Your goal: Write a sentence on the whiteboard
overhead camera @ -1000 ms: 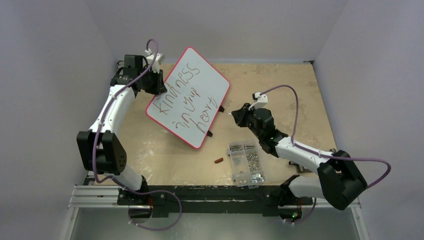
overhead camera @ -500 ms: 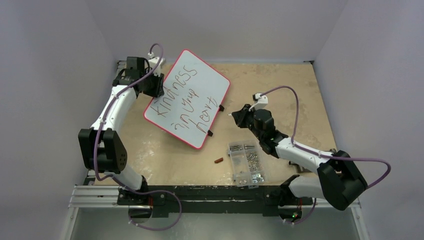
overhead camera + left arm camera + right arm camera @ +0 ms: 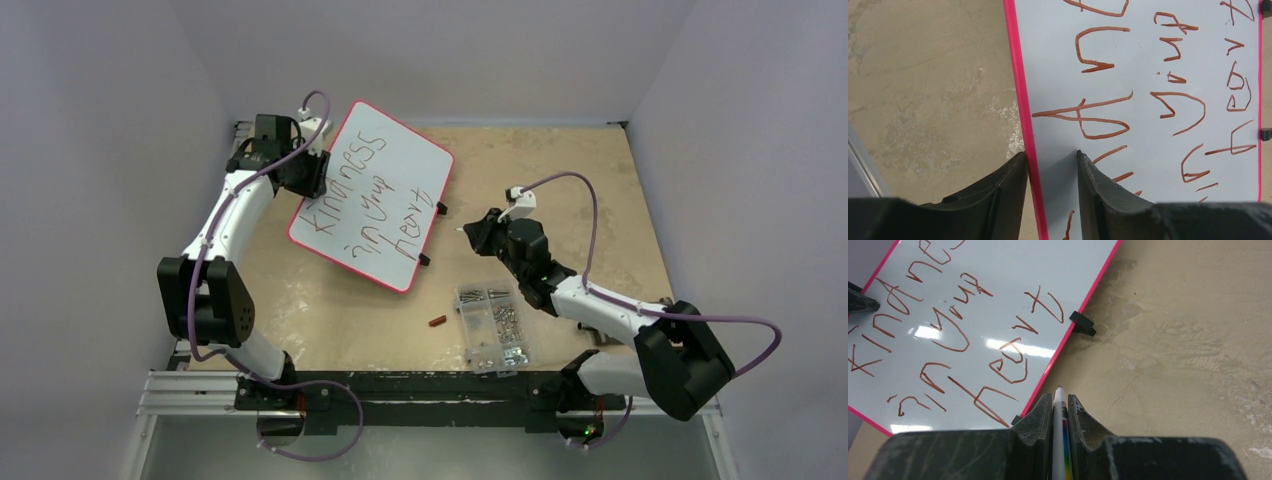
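Observation:
The whiteboard (image 3: 400, 165) has a red-pink rim and lies tilted at the back left, with its left edge raised. The sentence (image 3: 362, 205) reads "kindness in your heart" in three reddish-brown lines. My left gripper (image 3: 316, 172) is opening around the board's left rim. In the left wrist view (image 3: 1050, 154) one finger is outside the pink rim and one is on the white face (image 3: 1143, 55). My right gripper (image 3: 468, 228) is shut on a white marker (image 3: 1058, 407), whose tip points at the table just right of the board (image 3: 998, 285).
A clear compartmented screw box (image 3: 492, 325) stands at the front right of centre. A small red-brown cap (image 3: 437, 321) lies to its left. Black clip feet (image 3: 441, 209) stick out of the board's right edge. Walls close in on the left, back and right.
My left gripper has drawn the whiteboard a little to the left and turned it slightly. The right arm and marker have stayed put.

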### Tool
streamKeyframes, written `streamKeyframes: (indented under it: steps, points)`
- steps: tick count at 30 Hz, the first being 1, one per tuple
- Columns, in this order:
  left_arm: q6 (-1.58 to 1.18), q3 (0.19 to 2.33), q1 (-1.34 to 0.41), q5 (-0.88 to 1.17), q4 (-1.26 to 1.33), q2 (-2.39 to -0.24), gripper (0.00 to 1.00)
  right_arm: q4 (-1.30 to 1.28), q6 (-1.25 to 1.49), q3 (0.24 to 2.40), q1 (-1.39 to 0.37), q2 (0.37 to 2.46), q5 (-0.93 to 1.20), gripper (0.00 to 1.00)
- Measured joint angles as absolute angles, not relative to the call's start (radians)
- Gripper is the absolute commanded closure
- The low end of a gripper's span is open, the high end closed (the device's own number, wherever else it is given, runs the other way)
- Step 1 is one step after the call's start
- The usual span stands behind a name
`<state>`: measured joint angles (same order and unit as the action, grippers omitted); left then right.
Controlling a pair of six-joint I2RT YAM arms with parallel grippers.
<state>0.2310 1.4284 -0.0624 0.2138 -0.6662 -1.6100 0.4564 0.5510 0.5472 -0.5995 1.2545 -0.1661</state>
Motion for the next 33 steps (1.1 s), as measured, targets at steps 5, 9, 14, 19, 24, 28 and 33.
streamKeyframes:
  steps: [5,9,14,19,24,28,33]
  points:
    - [0.231,1.428,-0.063,0.212,-0.679,-1.61,0.58,0.457,0.551,0.547,-0.599,1.254,-0.166,1.0]
    - [0.231,1.43,-0.067,0.21,-0.683,-1.61,0.56,0.457,0.551,0.547,-0.599,1.256,-0.166,1.0]
    - [0.229,1.436,-0.079,0.218,-0.705,-1.604,0.52,0.457,0.551,0.547,-0.599,1.256,-0.167,1.0]
    - [0.227,1.436,-0.088,0.245,-0.734,-1.568,0.48,0.457,0.551,0.547,-0.599,1.256,-0.167,1.0]
    - [0.219,1.445,-0.088,0.263,-0.751,-1.517,0.36,0.456,0.55,0.547,-0.599,1.256,-0.167,1.0]
    - [0.21,1.461,-0.096,0.253,-0.764,-1.474,0.35,0.453,0.548,0.547,-0.599,1.254,-0.167,1.0]
    - [0.202,1.469,-0.198,0.191,-0.804,-1.354,0.35,0.414,0.542,0.547,-0.599,1.196,-0.169,1.0]
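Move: The whiteboard's left long edge is still between the left fingertips, raised some 5 cm off the table; the board's middle lies about 13 cm to this hand's right, level with it in reach and 4 cm lower. On the board's far side, two black clips stand 27 cm right and 3 cm back, and 24 cm right and 14 cm back, both roughly 6 cm lower. From the right hand, the board's middle is about 23 cm left and 8 cm ahead, some 5 cm lower. The left fingers let go of the whiteboard's raised left edge and spread wider. After easing back a little, the hand pulls clear above the board, ending about 9 cm up, 6 cm back and 4 cm to the right, with the fingers tipping up roughly 10 degrees. The right hand keeps its grip on the marker. ##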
